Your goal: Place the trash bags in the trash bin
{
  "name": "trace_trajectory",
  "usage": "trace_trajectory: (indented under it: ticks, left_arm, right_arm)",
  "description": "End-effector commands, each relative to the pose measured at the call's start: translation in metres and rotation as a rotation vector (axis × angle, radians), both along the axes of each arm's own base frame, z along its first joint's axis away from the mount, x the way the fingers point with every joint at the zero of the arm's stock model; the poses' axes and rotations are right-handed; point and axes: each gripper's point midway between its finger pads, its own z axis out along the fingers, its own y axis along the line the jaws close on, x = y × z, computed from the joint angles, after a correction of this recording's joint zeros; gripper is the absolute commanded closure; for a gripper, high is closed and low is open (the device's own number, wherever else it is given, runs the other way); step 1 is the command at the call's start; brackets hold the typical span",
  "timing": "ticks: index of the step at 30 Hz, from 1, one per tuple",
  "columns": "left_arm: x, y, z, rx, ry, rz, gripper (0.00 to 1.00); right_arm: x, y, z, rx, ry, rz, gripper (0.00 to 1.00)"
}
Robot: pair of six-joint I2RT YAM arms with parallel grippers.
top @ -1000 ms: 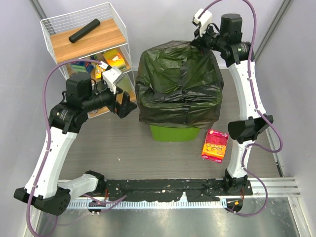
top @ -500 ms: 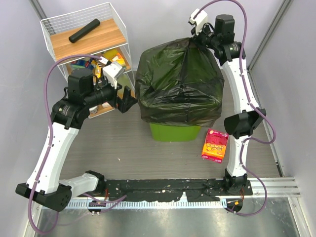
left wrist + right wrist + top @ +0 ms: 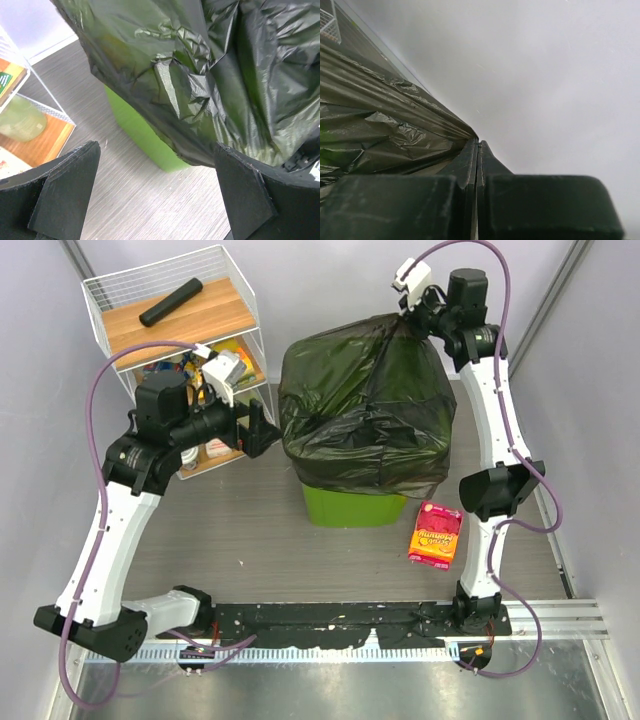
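A glossy black trash bag (image 3: 365,410) is draped over the lime-green trash bin (image 3: 355,508), and only the bin's near lower wall shows. My right gripper (image 3: 408,322) is shut on the bag's far right top corner and holds it up like a tent. The right wrist view shows the jaws (image 3: 478,145) pressed together with the bag's film (image 3: 385,130) running into them. My left gripper (image 3: 262,432) stands open just left of the bag, apart from it. In the left wrist view the bag (image 3: 200,75) and the bin (image 3: 140,135) lie beyond the open gripper (image 3: 155,195).
A white wire shelf (image 3: 105,300) stands at the far left with a rolled black cylinder (image 3: 170,302) on its wooden top and colourful items below. An orange snack packet (image 3: 435,533) lies on the table right of the bin. Walls close in on both sides.
The right gripper has shifted the bag's far corner a little sideways. The left gripper has barely moved, still close to the bag's left side.
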Motion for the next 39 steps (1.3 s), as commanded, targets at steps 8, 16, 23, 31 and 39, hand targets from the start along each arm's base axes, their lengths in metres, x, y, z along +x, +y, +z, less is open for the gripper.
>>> trace_trajectory:
  ticks: [8, 16, 23, 31, 39]
  left_arm:
    - [0.013, -0.028, 0.059, -0.229, 0.028, -0.03, 0.0]
    - [0.036, -0.036, 0.041, -0.215, 0.093, 0.023, 0.0]
    - [0.037, -0.053, 0.029, -0.183, 0.119, -0.003, 0.11]
    - [0.04, -0.067, 0.011, -0.091, 0.136, -0.009, 0.39]
    - [0.051, -0.072, -0.007, 0.069, 0.148, -0.012, 0.55]
  right_arm:
    - [-0.022, -0.033, 0.003, -0.068, 0.025, -0.033, 0.99]
    - [-0.031, -0.032, 0.005, -0.063, 0.039, -0.027, 0.99]
    - [-0.034, -0.032, 0.006, -0.061, 0.041, -0.024, 0.99]
    - [-0.036, -0.033, 0.003, -0.062, 0.055, -0.026, 0.99]
    - [-0.046, -0.038, 0.003, -0.089, 0.069, -0.038, 0.99]
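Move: Ahead and to the right of the left hand, about 5 cm each way and at nearly its height, hangs the left edge of the trash bag. The trash bin under it has its middle some 8 cm ahead, 22 cm right and 18 cm below that hand; the shelf's middle is roughly 26 cm ahead, 18 cm left and 15 cm lower. From the right hand, holding the bag's far edge, the bin lies about 21 cm back, 8 cm left and 20 cm down. Arching up about 4 cm and back down, the left hand works forward and rightward, some 5 cm each way, onto the bag's left edge, the fingers tipping about 10 degrees down and then closing to half open around gathered plastic. The right hand keeps its pinch and draws the far edge rightward, with a smaller dip down and slightly back, then nearly holds there. ##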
